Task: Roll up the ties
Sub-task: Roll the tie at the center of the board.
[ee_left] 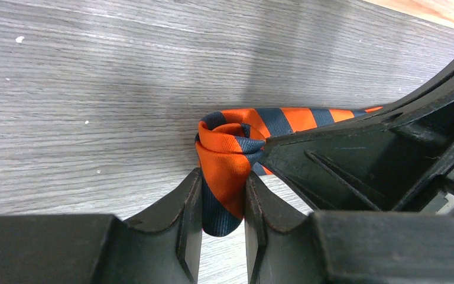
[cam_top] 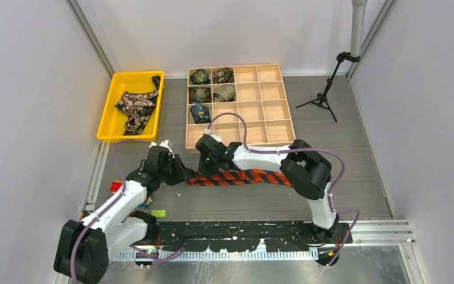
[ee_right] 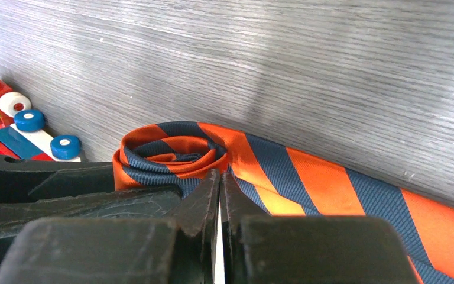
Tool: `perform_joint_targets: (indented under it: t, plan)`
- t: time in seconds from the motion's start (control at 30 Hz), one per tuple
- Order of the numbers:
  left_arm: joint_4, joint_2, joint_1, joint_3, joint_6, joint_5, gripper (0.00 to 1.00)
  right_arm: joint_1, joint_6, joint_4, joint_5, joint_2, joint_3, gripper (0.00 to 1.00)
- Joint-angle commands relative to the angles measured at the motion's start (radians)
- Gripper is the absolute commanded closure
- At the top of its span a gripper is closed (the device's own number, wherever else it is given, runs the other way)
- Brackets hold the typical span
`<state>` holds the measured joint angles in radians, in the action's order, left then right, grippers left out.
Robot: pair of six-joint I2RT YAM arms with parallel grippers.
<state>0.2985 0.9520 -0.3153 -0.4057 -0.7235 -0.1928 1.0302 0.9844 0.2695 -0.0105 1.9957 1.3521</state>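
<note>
An orange-and-dark-blue striped tie (cam_top: 242,177) lies flat across the table in front of the arms, its left end coiled into a small roll (ee_right: 165,155). My left gripper (ee_left: 223,183) is shut on that rolled end (ee_left: 227,151), with fabric pinched between its fingers. In the top view it (cam_top: 184,176) sits at the tie's left tip. My right gripper (ee_right: 220,177) is shut, its tips pressed against the tie where the roll meets the flat strip. From above, the right gripper (cam_top: 204,168) is just right of the left one.
A yellow bin (cam_top: 107,118) at the back left holds a black tie with pink flowers (cam_top: 136,105). The wooden compartment box (cam_top: 266,118) has several small rolled ties (cam_top: 201,77) in its left cells. Toy blocks (ee_right: 12,118) lie left of the roll. A tripod (cam_top: 322,94) stands back right.
</note>
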Motion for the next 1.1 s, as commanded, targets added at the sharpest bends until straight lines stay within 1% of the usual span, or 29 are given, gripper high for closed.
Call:
perform_joint_targets:
  t: [0.0,0.23,0.43,0.77,0.9,1.07]
  plan:
    - [0.064,0.014,-0.057,-0.069,0.022,0.121,0.81,0.005,0.014,-0.053,-0.03,-0.009,0.032,0.91]
    - [0.139,0.018,-0.113,-0.115,0.029,0.227,0.82,0.008,0.017,-0.093,-0.071,0.024,0.043,0.91]
    - [0.21,0.046,-0.163,-0.162,0.052,0.35,0.83,-0.001,-0.005,-0.075,-0.037,-0.052,-0.007,0.91]
    - [0.27,0.132,-0.269,-0.228,0.061,0.531,0.83,-0.076,-0.038,0.03,0.1,-0.317,-0.194,0.9]
    - [0.289,0.181,-0.326,-0.253,0.054,0.603,0.83,-0.125,-0.047,0.056,0.123,-0.432,-0.27,0.9]
    - [0.306,0.241,-0.365,-0.28,0.036,0.666,0.85,-0.178,-0.058,0.114,0.155,-0.565,-0.329,0.9]
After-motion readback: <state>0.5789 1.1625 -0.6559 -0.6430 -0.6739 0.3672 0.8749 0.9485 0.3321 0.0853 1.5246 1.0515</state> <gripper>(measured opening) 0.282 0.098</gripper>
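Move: The tie's rolled end is already pinched in the left fingers, its middle about 1 cm to the right of and 1 cm below that hand, level ahead. From the right hand, whose closed fingertips are against the roll, it lies about 4 cm left and 1 cm below. The middle of the flat strip lies some 13 cm to the right hand's right, level ahead and 2 cm down; the green block is roughly 15 cm left of that hand and 13 cm back. Left, still pinching the roll, tilts 30 degrees left-side-up; right edges left, then sweeps 13 cm right and up. ##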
